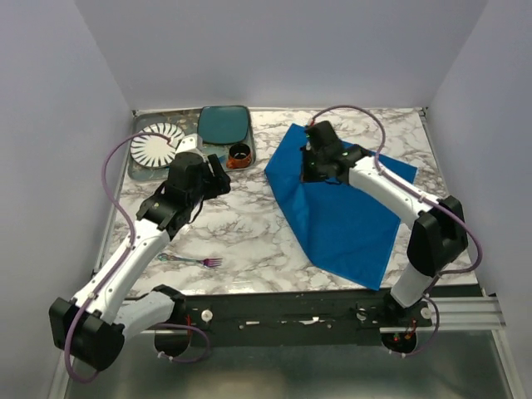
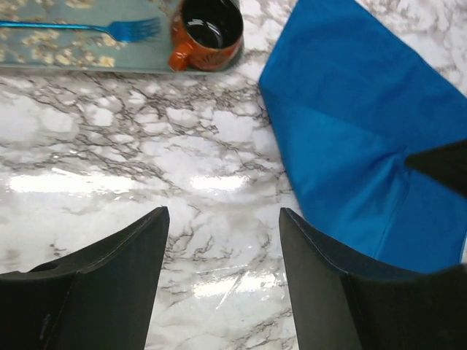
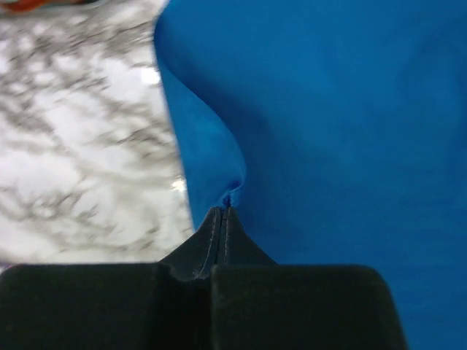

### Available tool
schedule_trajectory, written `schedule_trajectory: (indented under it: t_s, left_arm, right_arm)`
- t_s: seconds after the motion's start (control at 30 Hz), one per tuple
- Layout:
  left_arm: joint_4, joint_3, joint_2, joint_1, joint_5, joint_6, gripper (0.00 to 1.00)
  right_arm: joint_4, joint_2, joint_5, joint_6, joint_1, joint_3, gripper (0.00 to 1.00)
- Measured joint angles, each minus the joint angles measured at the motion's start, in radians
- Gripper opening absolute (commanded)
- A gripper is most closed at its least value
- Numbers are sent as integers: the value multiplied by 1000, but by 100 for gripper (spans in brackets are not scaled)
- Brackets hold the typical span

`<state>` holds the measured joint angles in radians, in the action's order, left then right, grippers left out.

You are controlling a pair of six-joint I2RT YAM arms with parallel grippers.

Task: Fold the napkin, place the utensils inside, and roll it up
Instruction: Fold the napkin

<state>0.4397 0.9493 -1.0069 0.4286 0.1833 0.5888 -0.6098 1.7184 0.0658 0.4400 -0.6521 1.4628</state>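
The bright blue napkin (image 1: 345, 216) lies on the right half of the marble table, its left part pulled up into a ridge. My right gripper (image 1: 310, 172) is shut on the napkin's left edge; in the right wrist view the fingertips (image 3: 225, 213) pinch a small fold of the cloth (image 3: 328, 109). My left gripper (image 1: 218, 177) hovers open over bare marble left of the napkin (image 2: 350, 124), with nothing between its fingers (image 2: 222, 213). A slim fork (image 1: 193, 261) with purple tines lies near the front edge, below the left arm.
A grey tray (image 1: 137, 172) at the back left holds a white striped plate (image 1: 158, 143), a dark teal plate (image 1: 224, 125) and an orange cup (image 1: 239, 155). The left wrist view shows the cup (image 2: 208, 33) and a blue fork (image 2: 80, 28) on the tray. Walls enclose the table.
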Motion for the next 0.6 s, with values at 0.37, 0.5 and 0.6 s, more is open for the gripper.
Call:
schedule_trajectory:
  t_s: [0.37, 0.5, 0.6]
  left_arm:
    - [-102, 10, -216, 99, -149, 22, 69]
    - [-126, 29, -256, 124, -169, 26, 69]
    - [-145, 38, -281, 132, -185, 26, 72]
  right_arm:
    - [50, -11, -86, -177, 435, -180, 1]
    - [56, -5, -86, -219, 512, -173, 1]
    - [58, 18, -87, -242, 556, -154, 1]
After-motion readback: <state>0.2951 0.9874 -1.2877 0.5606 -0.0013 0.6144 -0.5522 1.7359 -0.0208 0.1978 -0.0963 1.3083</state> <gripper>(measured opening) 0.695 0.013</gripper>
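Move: Some 36 cm to the right hand's right, about 11 cm farther out and 13 cm below it, lies the napkin's right corner; the hand already pinches the lifted left corner. The napkin's far corner is roughly 28 cm ahead of that hand and level sideways, the mug about 16 cm ahead and 18 cm left. From the left hand, the napkin's left edge is about 18 cm right, level fore and aft, the right corner about 55 cm right and 12 cm ahead, both some 18 cm below. Sweeping right across the napkin, the shut right fingers keep their pinch on the corner and carry it some 22 cm towards the right corner, sinking about 6 cm early on and edging about as far forward, slowing while the wrist turns clockwise. The left hand, open and empty, goes about 10 cm right towards the napkin, dropping 5 cm and turning clockwise some 15 degrees. ##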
